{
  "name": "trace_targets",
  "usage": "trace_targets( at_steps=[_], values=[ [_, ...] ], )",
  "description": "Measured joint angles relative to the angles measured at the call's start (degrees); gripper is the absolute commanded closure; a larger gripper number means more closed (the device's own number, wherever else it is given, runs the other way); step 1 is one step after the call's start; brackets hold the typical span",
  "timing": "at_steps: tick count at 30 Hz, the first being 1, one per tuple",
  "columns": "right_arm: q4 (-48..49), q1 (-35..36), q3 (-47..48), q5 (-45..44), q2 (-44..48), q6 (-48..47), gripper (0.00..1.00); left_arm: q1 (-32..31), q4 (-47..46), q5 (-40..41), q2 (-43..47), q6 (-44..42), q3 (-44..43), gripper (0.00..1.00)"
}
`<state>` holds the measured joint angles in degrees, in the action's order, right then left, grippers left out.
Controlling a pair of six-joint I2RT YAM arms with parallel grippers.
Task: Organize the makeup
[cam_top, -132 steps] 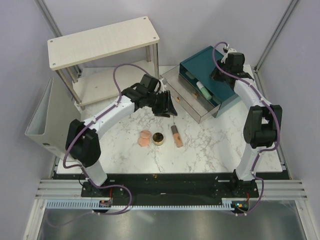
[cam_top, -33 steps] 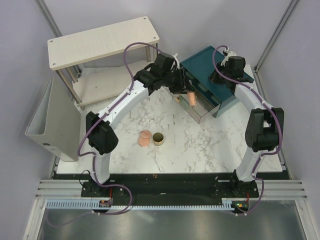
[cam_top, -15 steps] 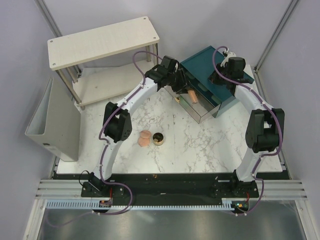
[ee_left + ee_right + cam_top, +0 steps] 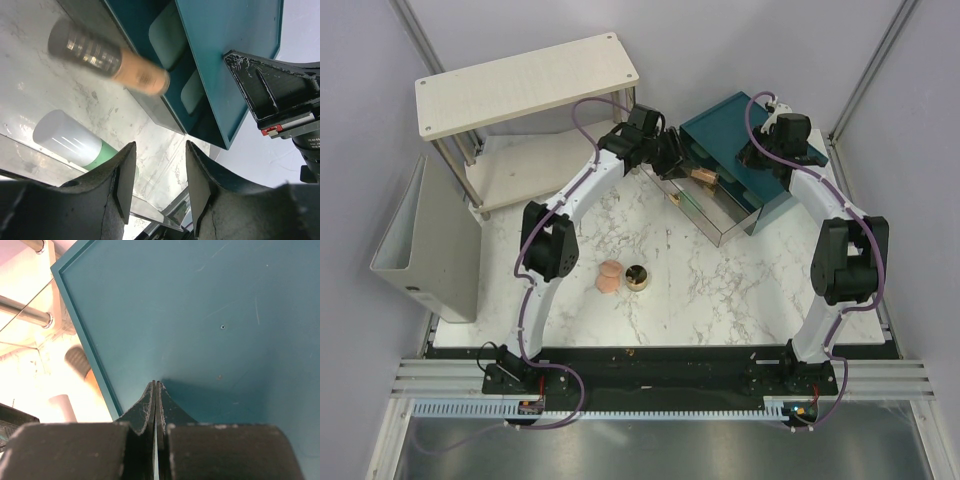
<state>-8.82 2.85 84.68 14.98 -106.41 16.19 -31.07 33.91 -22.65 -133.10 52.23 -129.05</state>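
Observation:
My left gripper (image 4: 677,162) hangs over the open metal drawer (image 4: 718,228) of the teal box (image 4: 732,122); its jaws stand open with nothing between them (image 4: 157,172). The peach tube with dark cap (image 4: 703,178) is falling into the drawer, blurred in the left wrist view (image 4: 111,57). Beside it lies a white and mint-green tube (image 4: 75,142). On the marble, a peach-pink sponge (image 4: 608,276) and a gold-rimmed pot (image 4: 637,277) sit side by side. My right gripper (image 4: 761,154) is shut, its tips (image 4: 156,385) down on the teal box's lid (image 4: 210,315).
A pale wooden shelf unit (image 4: 525,82) stands at the back left, with the left arm's cable looping in front of it. A grey bin (image 4: 412,245) leans at the table's left edge. Frame posts rise at both back corners.
The peach tube left my left gripper and is now falling into the drawer. The left jaws have closed slightly and the wrist has drawn back a little to the left. The right arm has not moved.

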Motion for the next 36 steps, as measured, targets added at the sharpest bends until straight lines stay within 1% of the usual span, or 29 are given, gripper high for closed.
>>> trace_targets(
  at_steps=[2,4,5,6,7,9,13,15,18,21,29,36],
  values=[
    [-0.1,0.0,0.1,0.1,-0.1,0.0,1.00,0.1,0.1,0.0,0.0,0.0,0.0,0.52],
    [-0.2,0.0,0.2,0.1,-0.1,0.0,1.00,0.1,0.2,-0.1,0.5,-0.5,0.2,0.61],
    [-0.2,0.0,0.2,0.1,-0.1,0.0,1.00,0.1,0.2,-0.1,1.3,-1.1,0.9,0.75],
    [-0.2,0.0,0.2,0.1,-0.1,0.0,1.00,0.1,0.3,0.0,2.1,-1.4,1.4,0.82],
    [-0.2,0.0,0.2,0.1,-0.1,0.0,1.00,0.1,0.2,0.0,2.9,-1.9,2.2,0.86],
    [-0.3,0.0,0.2,0.1,-0.1,0.0,1.00,0.1,0.3,0.2,7.7,-4.1,7.1,0.97],
    [-0.2,0.0,0.2,0.1,-0.2,0.0,1.00,0.1,-0.1,3.2,18.5,-7.8,17.2,0.98],
    [-0.2,0.0,0.2,0.1,-0.2,0.0,1.00,0.1,0.0,4.6,22.5,-9.3,20.6,0.98],
    [-0.4,0.0,0.4,0.1,-0.3,0.0,1.00,0.1,-0.2,6.5,25.6,-11.6,24.3,0.98],
    [-0.7,0.0,0.6,0.1,-0.4,0.0,1.00,0.2,0.2,7.3,24.5,-13.1,26.5,0.98],
    [-0.9,0.0,0.9,0.2,-0.5,0.0,1.00,0.1,1.3,7.1,14.4,-14.1,26.9,0.98],
    [-0.9,0.0,0.9,0.2,-0.5,0.0,1.00,0.0,2.5,5.8,9.0,-14.1,20.7,0.98]
  ],
)
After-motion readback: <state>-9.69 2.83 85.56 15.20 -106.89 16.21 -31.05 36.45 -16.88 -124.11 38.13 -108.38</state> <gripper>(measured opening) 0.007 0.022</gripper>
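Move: The left gripper, half open and empty over the open drawer, wants the gold knob on the drawer's front: about 4 cm back from it, 4 cm to its left and 8 cm below. The foundation bottle, already loose, is some 2 cm ahead, 4 cm to its right and 6 cm lower; the green tube lies roughly 3 cm back, 2 cm right and 10 cm down. From the right gripper the knob is about 6 cm back, 15 cm left and 8 cm lower. Shut the empty left fingers while lifting the gripper up, back and left out of the drawer and over its front wall, about 6 cm each way. Then drop some 14 cm outside the wall, tilting the hand's left side up some 15 degrees, and ease forward and right until the closed tips are right beside the gold knob. Keep the right gripper still and shut at the cabinet top. ##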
